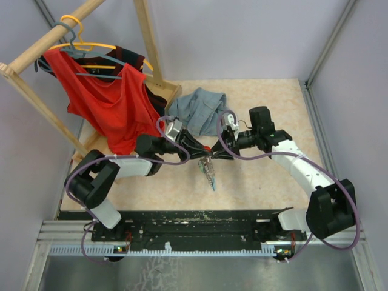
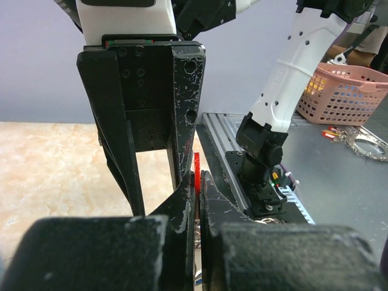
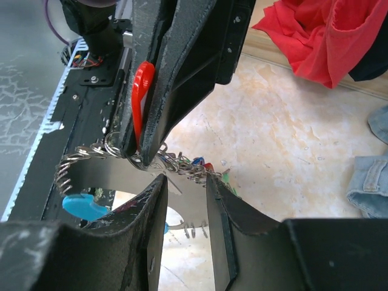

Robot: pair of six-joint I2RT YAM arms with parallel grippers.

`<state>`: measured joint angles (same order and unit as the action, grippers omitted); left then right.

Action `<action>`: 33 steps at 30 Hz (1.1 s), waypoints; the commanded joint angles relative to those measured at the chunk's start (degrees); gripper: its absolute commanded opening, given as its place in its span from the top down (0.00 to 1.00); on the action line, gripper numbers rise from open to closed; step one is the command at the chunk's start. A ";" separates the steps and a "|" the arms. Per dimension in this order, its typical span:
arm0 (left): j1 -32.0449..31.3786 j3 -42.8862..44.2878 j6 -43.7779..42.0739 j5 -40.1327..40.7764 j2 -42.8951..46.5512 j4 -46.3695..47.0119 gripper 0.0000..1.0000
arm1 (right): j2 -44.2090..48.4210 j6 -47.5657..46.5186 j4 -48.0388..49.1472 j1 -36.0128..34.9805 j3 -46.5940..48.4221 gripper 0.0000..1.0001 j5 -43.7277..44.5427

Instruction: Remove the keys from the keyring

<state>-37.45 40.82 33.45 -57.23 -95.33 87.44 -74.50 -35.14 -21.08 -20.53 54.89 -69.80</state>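
Note:
In mid-air over the table my two grippers meet tip to tip. The left gripper (image 2: 199,182) is shut on a key with a red plastic head (image 2: 196,165). That same red key (image 3: 142,91) shows between the left fingers (image 3: 159,91) in the right wrist view. My right gripper (image 3: 185,191) is part open at the flat grey band of the keyring (image 3: 115,176), whose light blue part (image 3: 85,206) sticks out to the left. A silvery chain (image 3: 182,163) carries more keys (image 3: 209,167) with blue, red and green heads. From above, the bunch (image 1: 210,173) dangles under both grippers.
A grey-blue cloth garment (image 1: 197,106) lies just behind the grippers. A wooden rack (image 1: 151,48) with hangers and a red garment (image 1: 109,103) fills the back left. A black rail (image 1: 200,221) runs along the near edge. A pink basket (image 2: 345,91) stands off the table.

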 commanded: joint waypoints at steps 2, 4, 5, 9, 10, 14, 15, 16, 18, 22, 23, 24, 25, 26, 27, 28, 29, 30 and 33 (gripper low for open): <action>0.43 2.36 1.05 -1.98 -0.38 15.13 1.00 | 2.25 -3.59 -1.22 -0.90 2.42 0.68 -4.27; 0.45 2.49 1.02 -2.09 -0.38 15.13 1.00 | 2.21 -4.18 -1.69 -1.12 2.45 0.68 -4.93; 0.45 2.51 1.00 -2.14 -0.38 15.13 1.00 | 2.17 -4.64 -2.17 -1.17 2.44 0.68 -5.27; 0.45 2.50 1.14 -2.39 -0.35 15.13 1.00 | 1.95 -5.04 -2.38 -1.83 2.46 0.69 -5.15; 0.46 2.59 1.24 -2.47 -0.31 15.13 1.00 | 2.02 -5.04 -2.36 -1.87 2.44 0.70 -5.10; 0.45 2.38 1.03 -2.71 -0.13 15.13 1.00 | 2.08 -5.95 -3.46 -1.83 2.85 0.72 -5.10; 0.45 2.38 1.05 -2.66 -0.12 15.15 1.00 | 2.14 -6.33 -3.89 -1.87 2.92 0.73 -5.16; 0.45 2.35 0.97 -2.70 -0.12 15.13 1.00 | 2.16 -6.72 -4.17 -1.88 3.05 0.74 -5.10; 0.54 2.28 0.95 -2.79 -0.02 15.13 1.00 | 2.16 -7.09 -4.71 -1.88 3.28 0.77 -5.08; 0.63 2.16 0.91 -2.76 0.17 15.13 1.00 | 2.23 -7.32 -5.03 -1.88 3.38 0.83 -5.26; 0.63 2.13 1.00 -2.75 0.15 15.13 1.00 | 2.25 -7.25 -4.96 -1.89 3.38 0.84 -5.34; 0.63 2.13 1.00 -2.72 0.14 15.14 1.00 | 2.24 -7.12 -4.96 -1.88 3.39 0.85 -5.39; 0.63 2.16 1.01 -2.71 0.14 15.13 1.00 | 2.25 -6.89 -4.74 -1.88 3.38 0.86 -5.42; 0.63 2.24 1.07 -2.71 0.07 15.18 1.00 | 2.22 -6.50 -4.43 -1.88 3.31 0.87 -5.44; 0.63 2.26 1.09 -2.63 0.00 15.15 1.00 | 2.18 -6.16 -4.08 -1.88 3.24 0.88 -5.52; 0.63 2.37 1.21 -2.62 -0.09 15.13 1.00 | 2.17 -5.97 -3.86 -1.94 3.21 0.89 -5.52; 0.63 2.35 1.21 -2.60 -0.07 15.13 1.00 | 2.12 -5.98 -3.84 -1.96 3.14 0.90 -5.56; 0.63 2.37 1.19 -2.62 -0.11 15.13 1.00 | 2.11 -5.88 -3.73 -2.01 3.12 0.91 -5.53; 0.63 2.39 1.12 -2.55 -0.12 15.13 1.00 | 2.08 -5.99 -3.88 -2.14 3.11 0.97 -5.76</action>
<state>-37.12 41.45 34.28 -59.94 -95.50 87.44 -74.11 -40.69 -26.44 -21.98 55.31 -73.06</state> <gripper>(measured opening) 0.015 0.072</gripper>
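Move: The right hand's aim is the metal link hanging just under the left fingertips, about 2 cm back of its hand point, 1 cm to its left and level with it; from the left hand the same link is about 2 cm below and 1 cm to the right. The red key pinched in the left fingers stands some 2 cm back, 2 cm left and 3 cm above the right hand. The keyring's big hoop hangs with its middle roughly 8 cm back of the right hand, 1 cm left and 7 cm lower. The right hand, its fingers partly open and pointing left at the left gripper, eases about 2 cm back towards the metal link under the left fingertips, turning some 5 degrees counter-clockwise. From about where that travel slows, its fingers close almost fully and pinch the link, while the left hand stays nearly in place and keeps its grip on the red key. ##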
